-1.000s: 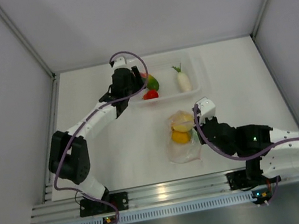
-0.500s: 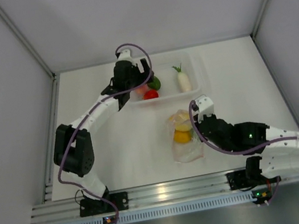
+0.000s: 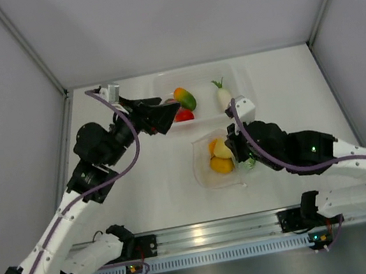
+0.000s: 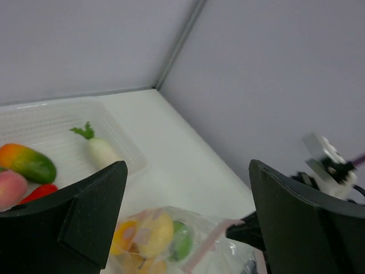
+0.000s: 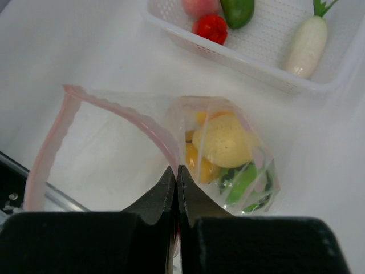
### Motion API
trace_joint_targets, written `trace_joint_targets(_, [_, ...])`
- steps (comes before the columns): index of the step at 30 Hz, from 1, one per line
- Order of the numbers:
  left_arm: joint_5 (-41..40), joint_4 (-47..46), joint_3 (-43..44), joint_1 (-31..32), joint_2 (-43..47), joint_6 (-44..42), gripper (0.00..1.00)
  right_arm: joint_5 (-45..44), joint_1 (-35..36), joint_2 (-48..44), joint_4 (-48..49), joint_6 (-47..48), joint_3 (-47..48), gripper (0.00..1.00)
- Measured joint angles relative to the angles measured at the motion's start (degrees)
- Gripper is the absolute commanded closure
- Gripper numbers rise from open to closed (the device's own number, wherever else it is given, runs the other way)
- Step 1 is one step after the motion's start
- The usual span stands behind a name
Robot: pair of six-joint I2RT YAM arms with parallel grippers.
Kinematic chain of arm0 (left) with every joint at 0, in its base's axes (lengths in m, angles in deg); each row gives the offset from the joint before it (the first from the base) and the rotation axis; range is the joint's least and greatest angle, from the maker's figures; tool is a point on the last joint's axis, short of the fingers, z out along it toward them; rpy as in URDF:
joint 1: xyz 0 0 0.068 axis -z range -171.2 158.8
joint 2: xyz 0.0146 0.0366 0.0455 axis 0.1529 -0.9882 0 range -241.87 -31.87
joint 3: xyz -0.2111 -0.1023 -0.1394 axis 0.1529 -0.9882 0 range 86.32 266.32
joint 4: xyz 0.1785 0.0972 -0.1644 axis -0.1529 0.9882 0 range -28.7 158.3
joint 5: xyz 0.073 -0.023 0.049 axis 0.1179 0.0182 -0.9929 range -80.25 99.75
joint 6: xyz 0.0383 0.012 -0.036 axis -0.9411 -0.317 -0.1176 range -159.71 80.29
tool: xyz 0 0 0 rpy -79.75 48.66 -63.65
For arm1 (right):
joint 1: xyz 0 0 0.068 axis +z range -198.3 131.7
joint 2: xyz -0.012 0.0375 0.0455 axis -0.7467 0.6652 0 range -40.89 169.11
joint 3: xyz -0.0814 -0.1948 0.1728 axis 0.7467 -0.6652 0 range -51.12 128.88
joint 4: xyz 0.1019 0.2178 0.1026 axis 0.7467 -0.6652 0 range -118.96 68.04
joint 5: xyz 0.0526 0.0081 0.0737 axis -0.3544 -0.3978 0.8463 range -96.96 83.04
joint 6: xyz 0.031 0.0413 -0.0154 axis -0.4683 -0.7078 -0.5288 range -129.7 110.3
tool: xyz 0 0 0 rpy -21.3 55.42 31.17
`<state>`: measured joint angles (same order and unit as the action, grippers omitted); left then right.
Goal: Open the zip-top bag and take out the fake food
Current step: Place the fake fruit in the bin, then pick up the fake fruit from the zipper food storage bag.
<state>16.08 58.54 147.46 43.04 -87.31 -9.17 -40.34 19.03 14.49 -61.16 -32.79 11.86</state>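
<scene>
The zip-top bag [image 3: 212,173] hangs over mid-table, clear with a pink zip strip [image 5: 114,111], its mouth gaping. My right gripper [image 5: 177,171] is shut on that strip at the bag's right side [image 3: 241,155]. Inside the bag is fake food: a yellow piece [image 5: 225,140], an orange one [image 5: 197,162] and a green one [image 5: 245,180]. My left gripper [image 3: 161,116] hovers open and empty left of the bag, its jaws pointing right toward the bag [image 4: 171,240]. The gap of the left gripper [image 4: 187,171] frames the bag.
A clear rigid tub [image 3: 203,87] stands at the back, just beyond the bag. It holds a white radish [image 3: 224,98], an orange-green mango [image 3: 184,97], a red piece [image 3: 183,115] and a pink peach [image 5: 199,5]. Walls close in left, right and behind.
My left gripper has opened wide, lifted up away from the tub and turned toward the bag. The right gripper has shifted the bag slightly, its mouth now wider.
</scene>
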Motion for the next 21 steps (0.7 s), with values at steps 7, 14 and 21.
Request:
trace_joint_targets(7, [17.22, 3.17, 4.68, 2.8, 2.19, -1.09, 0.25, 7.87, -0.02, 0.74, -1.29, -1.86, 6.54, 1.0])
trace_joint_targets(14, [20.63, 13.07, 14.73, 8.46, -1.03, -9.7, 0.29, 10.12, -0.52, 4.66, -3.91, -2.67, 13.25, 1.0])
trace_joint_targets(21, [10.32, 21.31, 17.14, 25.81, -6.99, -19.12, 0.43, 13.57, -6.56, 8.07, -5.46, -1.81, 13.9, 1.0])
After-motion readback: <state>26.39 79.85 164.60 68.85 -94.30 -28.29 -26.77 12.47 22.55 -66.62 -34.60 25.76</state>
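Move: The zip-top bag's open mouth, pinched at its lip by the right gripper, lies about 9 cm to the right of the empty left hand, 8 cm back and 20 cm below; from the right hand it is level fore and aft, some 7 cm left and 5 cm lower. The yellow fruit sits inside the bag, 12 cm right of the left hand, level fore and aft, about 31 cm down. In the bin, the red pepper lies roughly 16 cm ahead of the left hand, 2 cm right and 33 cm down. Leaving the bin, the open left hand swings back about 15 cm and some 10 cm right towards the bag's mouth, arching up about 5 cm and then sinking to its old height, while it turns some 35 degrees clockwise, its left side tips up and its fingers narrow to a bit over half open. The right hand keeps its shut pinch on the bag's lip and lifts it about 5 cm with a slight shift left, then eases down a little; whether the left fingertips touch the bag can't be seen. ##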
